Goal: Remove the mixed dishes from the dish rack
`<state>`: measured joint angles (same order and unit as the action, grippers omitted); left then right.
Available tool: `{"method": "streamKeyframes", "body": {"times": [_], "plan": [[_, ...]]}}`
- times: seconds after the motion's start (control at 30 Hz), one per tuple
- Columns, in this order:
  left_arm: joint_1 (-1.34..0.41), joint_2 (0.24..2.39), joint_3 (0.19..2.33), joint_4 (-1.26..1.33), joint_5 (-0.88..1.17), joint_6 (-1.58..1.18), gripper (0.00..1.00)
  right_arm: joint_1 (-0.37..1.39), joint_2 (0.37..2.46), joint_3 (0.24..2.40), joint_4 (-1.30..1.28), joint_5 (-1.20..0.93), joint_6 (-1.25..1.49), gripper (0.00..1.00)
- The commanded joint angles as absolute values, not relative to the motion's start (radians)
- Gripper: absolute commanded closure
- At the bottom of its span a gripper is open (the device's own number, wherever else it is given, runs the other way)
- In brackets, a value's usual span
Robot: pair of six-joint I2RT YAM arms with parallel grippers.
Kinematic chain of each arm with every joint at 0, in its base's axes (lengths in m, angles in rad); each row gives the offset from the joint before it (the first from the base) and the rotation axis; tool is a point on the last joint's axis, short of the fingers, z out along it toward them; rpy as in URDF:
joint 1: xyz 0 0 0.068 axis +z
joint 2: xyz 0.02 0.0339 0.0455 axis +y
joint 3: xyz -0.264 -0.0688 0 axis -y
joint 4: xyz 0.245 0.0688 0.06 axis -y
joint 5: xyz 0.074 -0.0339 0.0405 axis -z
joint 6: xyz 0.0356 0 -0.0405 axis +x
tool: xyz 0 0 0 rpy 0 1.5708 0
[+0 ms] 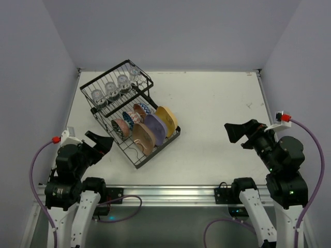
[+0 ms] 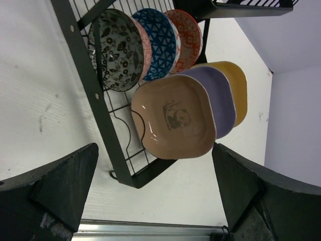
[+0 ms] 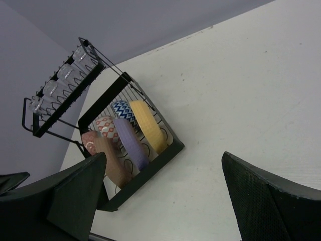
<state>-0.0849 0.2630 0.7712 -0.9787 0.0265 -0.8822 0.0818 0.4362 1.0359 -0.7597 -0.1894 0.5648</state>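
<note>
The black wire dish rack sits on the left half of the white table. Its basket section holds several clear glass cups. In the tray section a yellow plate, a purple plate and a tan plate stand on edge, with pink, blue and red-brown bowls behind them. My left gripper is open, just off the rack's near-left side, facing the tan plate. Far to the right of the rack, my right gripper is open and empty.
Bare white table spreads to the right of the rack. Walls close in the table at the back and both sides. A metal rail with the arm bases runs along the near edge.
</note>
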Motion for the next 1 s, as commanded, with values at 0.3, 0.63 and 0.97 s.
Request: {"method": "streamKeyframes", "body": {"times": [0.3, 0.63, 0.97], "plan": [[-0.067, 0.448, 0.684, -0.707, 0.324, -0.934, 0.0, 0.077, 0.486, 0.996, -0.663, -0.267, 0.603, 0.01], [-0.069, 0.445, 0.677, -0.537, 0.292, -1.107, 0.0, 0.077, 0.526, 0.96, -0.588, -0.301, 0.618, 0.01], [-0.294, 0.651, 0.81, -0.561, 0.209, -1.097, 0.0, 0.077, 0.574, 0.986, -0.581, -0.287, 0.635, 0.01]]}}
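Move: The left hand's likely aim, the brown plate, stands about 10 cm ahead, 13 cm to its right and 14 cm below; the purple plate is 6 cm farther right of it and 4 cm farther out, and the floral bowl some 15 cm ahead of the hand, 2 cm right. From the right hand, the yellow plate lies roughly 14 cm ahead, 24 cm left and 26 cm below, with the purple plate 6 cm farther left and 2 cm nearer. Rightward and forward, about 7 cm each way, the open left hand closes in on the brown plate, dipping 2 cm first, then climbing about 4 cm; it rolls some 15 degrees, left side down, and finishes swinging right and turning clockwise. Meanwhile the open right hand eases forward about 4 cm, slightly left and down, towards the yellow plate. ##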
